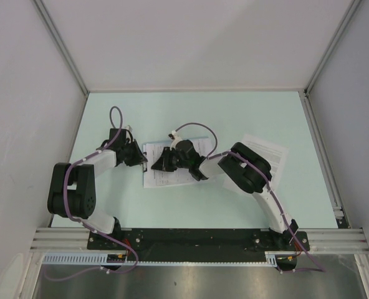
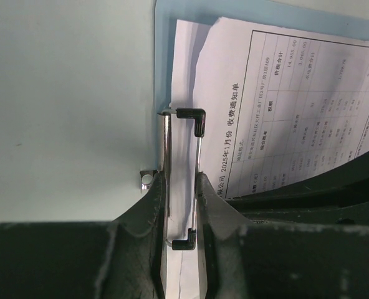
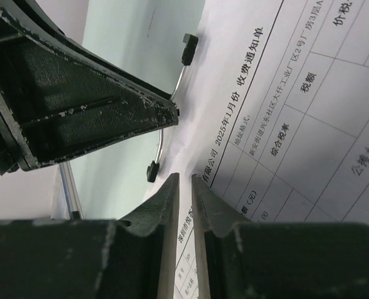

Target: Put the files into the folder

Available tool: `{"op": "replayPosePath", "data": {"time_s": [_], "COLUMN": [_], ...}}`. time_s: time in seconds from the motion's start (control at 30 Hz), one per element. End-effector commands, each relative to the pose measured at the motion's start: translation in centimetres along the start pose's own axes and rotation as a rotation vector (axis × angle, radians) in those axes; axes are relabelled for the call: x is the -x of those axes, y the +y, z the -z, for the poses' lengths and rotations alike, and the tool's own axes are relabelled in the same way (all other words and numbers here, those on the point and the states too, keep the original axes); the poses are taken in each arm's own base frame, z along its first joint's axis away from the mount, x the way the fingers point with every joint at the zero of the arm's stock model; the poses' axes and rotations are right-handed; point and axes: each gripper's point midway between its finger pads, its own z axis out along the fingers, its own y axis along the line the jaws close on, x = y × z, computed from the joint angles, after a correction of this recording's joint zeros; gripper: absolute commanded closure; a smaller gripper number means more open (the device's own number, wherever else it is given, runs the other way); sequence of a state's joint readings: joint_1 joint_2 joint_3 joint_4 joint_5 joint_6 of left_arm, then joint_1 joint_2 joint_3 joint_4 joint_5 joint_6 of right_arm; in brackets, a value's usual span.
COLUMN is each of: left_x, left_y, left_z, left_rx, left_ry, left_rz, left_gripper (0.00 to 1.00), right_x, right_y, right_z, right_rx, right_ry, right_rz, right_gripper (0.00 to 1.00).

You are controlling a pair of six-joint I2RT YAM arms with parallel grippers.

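Observation:
The folder (image 1: 148, 180) is a light-blue board lying at table centre; its blue edge also shows in the left wrist view (image 2: 162, 62). Printed files (image 1: 172, 174) lie on it. My left gripper (image 1: 139, 157) (image 2: 181, 180) is shut on the folder's silver wire clip (image 2: 198, 143), holding it lifted. My right gripper (image 1: 159, 164) (image 3: 184, 176) is over the sheets just right of the clip (image 3: 172, 93), its jaws closed to a narrow slit over the printed face of the top sheet (image 3: 284, 93), which curls up off the sheet beneath. The left gripper's finger (image 3: 78, 106) shows close by.
Another printed sheet (image 1: 268, 152) lies on the pale green table to the right, partly under my right arm (image 1: 250, 171). Grey walls with metal rails (image 1: 318, 143) enclose the table on three sides. A small metal tab (image 2: 146, 180) sits beside the clip.

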State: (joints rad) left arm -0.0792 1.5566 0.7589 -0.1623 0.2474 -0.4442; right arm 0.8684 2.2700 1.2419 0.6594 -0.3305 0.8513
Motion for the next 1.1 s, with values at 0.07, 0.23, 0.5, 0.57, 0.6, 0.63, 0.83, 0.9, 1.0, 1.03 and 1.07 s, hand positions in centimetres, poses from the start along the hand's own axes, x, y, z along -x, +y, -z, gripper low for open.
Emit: {"op": "replayPosePath", "data": {"time_s": [0.07,0.23,0.5,0.57,0.6,0.63,0.83,0.9,1.0,1.03,1.07], "left_x": [-3.0,-2.8,-2.6,-2.7,-2.5,-2.2,-1.1,-0.8,-0.6,-0.7,-0.7], "left_y": [-0.3,0.9,1.8,1.8,1.9,1.6,0.6,0.3,0.1,0.2,0.3], "left_z": [-0.2,-0.4,-0.7,-0.8,-0.7,-0.4,0.7,1.2,1.6,1.7,1.8], "left_rx": [-0.026,0.085,0.225,0.237,0.256,0.248,0.213,0.202,0.196,0.2,0.203], "left_ry": [0.115,0.141,0.16,0.164,0.151,0.131,0.077,0.059,0.047,0.049,0.049], "left_rz": [0.037,0.032,-0.075,-0.09,-0.102,-0.104,-0.116,-0.123,-0.126,-0.129,-0.131], "left_gripper": [1.0,1.0,0.92,0.59,0.52,0.49,0.41,0.38,0.31,0.31,0.31], "right_x": [-0.7,-1.0,0.6,0.8,0.7,0.7,1.4,1.6,2.6,2.9,3.8], "right_y": [-0.8,-0.3,1.3,1.7,2.0,2.2,2.8,3.3,4.3,4.5,4.9], "right_z": [-1.3,-1.4,-0.3,-0.3,-0.2,-0.2,-0.1,0.1,1.0,1.4,2.3], "right_rx": [0.022,0.06,0.136,0.151,0.164,0.168,0.187,0.192,0.179,0.167,0.144], "right_ry": [0.034,0.069,0.093,0.098,0.109,0.111,0.109,0.112,0.115,0.116,0.115], "right_rz": [-0.003,0.014,0.046,0.052,0.048,0.05,0.054,0.059,0.079,0.084,0.092], "right_gripper": [0.83,0.83,0.83,0.83,0.83,0.83,0.83,0.83,0.83,0.83,0.83]}}
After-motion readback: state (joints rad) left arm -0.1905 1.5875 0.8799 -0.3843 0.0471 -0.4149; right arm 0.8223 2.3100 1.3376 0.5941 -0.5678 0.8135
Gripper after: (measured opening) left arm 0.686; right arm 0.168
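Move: The left hand already has the folder's clip pinched between its fingers, so the clip is right at its hand point, with the middle of the files some 14 cm to its right, 1 cm farther out and 2 cm below. From the right hand, the clip is about 4 cm to the left and 1 cm farther out, at about the same height, while the files' middle is roughly 11 cm to the right, 1 cm farther out and 2 cm below. The left hand stays over the clip and rolls some 10 degrees so that its left side rises, sinks about half a centimetre as its fingers spread from nearly shut to well open and let go of the clip, then draws back about 1 cm towards its base. The right hand, its fingers still almost shut on or just over the files' left margin, nudges about 1 cm left towards the clip and eases half of that back, then lifts nearly 1 cm and draws back slightly while turning some 10 degrees counter-clockwise. ##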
